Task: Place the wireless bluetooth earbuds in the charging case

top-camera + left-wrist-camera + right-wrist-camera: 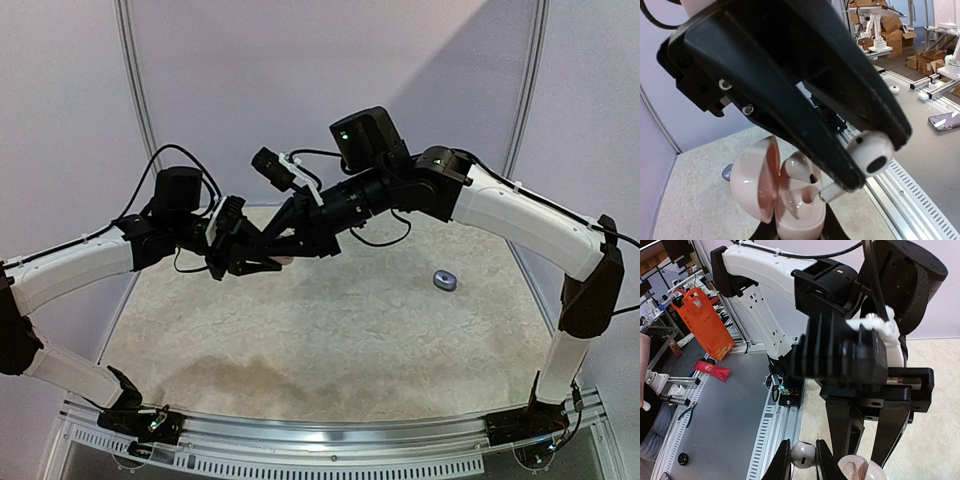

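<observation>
Above the middle of the table my left gripper (258, 266) is shut on the open pinkish-white charging case (795, 205), gripping its base from below (797, 229). The lid (752, 177) hangs open to the left. One white earbud (802, 167) sits in a socket of the case. My right gripper (803, 460) is shut on a second white earbud (803, 454). In the left wrist view its black fingers (790, 100) reach down over the case. That earbud's head (872, 152) sticks out to the right, and its stem tip (832, 191) is at the rim of the empty socket.
A small grey-blue oval thing (444, 280) lies on the beige table mat (330, 340) to the right, apart from both arms. A metal rail (330, 432) runs along the near edge between the arm bases. Pale panels close off the back.
</observation>
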You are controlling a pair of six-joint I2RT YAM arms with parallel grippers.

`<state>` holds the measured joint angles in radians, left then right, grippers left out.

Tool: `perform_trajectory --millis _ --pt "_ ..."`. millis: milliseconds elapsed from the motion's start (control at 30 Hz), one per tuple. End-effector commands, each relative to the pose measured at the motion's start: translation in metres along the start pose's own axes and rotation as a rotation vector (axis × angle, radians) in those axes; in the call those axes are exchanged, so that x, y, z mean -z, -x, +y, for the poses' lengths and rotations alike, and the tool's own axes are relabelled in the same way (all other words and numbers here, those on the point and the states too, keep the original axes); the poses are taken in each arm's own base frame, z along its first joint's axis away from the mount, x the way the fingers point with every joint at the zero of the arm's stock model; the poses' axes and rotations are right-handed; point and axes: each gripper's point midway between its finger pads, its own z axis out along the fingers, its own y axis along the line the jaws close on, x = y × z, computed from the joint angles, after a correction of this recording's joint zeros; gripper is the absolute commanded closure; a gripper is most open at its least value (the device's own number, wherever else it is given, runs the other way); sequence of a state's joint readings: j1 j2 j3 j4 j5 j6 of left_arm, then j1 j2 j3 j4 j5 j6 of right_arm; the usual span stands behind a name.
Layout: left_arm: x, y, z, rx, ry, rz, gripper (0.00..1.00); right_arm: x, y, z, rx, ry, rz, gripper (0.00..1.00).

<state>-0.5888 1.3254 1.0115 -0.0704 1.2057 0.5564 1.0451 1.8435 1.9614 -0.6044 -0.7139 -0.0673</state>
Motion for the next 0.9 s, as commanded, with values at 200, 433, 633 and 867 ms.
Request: perform_trajectory --millis 200,433,633,867 --pt "0.011 -0.043 0.048 0.191 0.334 0.108 1.00 0.058 0.063 -0.002 -0.069 -0.122 -0.218 1.00" --pt "0.020 -0.049 0.053 0.220 0.418 0.105 1.00 0.132 -0.060 -0.084 -0.673 -0.512 -0.157 1.00" --pt "0.027 -0.050 0.055 0.227 0.479 0.095 1.00 0.160 -0.209 -0.106 -1.068 -0.842 0.047 0.99" --pt "0.031 -0.050 0.054 0.218 0.490 0.092 1.00 0.127 -0.323 -0.093 -1.319 -0.819 0.339 1.00"
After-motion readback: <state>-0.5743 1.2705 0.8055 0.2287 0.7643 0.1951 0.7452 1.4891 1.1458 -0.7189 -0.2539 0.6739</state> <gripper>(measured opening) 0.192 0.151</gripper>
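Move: Just behind and above the open pink charging case, the right hand holds an earbud by the case's empty slot: the case's middle lies about 3 cm ahead, 2 cm right and 3 cm below. The closed purple case on the table is some 17 cm ahead, 38 cm right and 35 cm below the right hand. From the left hand, the pink case it grips is level fore and aft, 2 cm right and 1 cm up; that earbud is about 3 cm back, straight in line sideways, 4 cm up. Pulling away from the pink case with the earbud still pinched, the right hand first rises about 4 cm and edges forward, then sweeps right and down over the table, some 20 cm each way, turning clockwise as its fingers swing to point down. The left hand keeps its grip on the case, carrying it about 6 cm forward and 4 cm down while turning some 30 degrees counter-clockwise. ##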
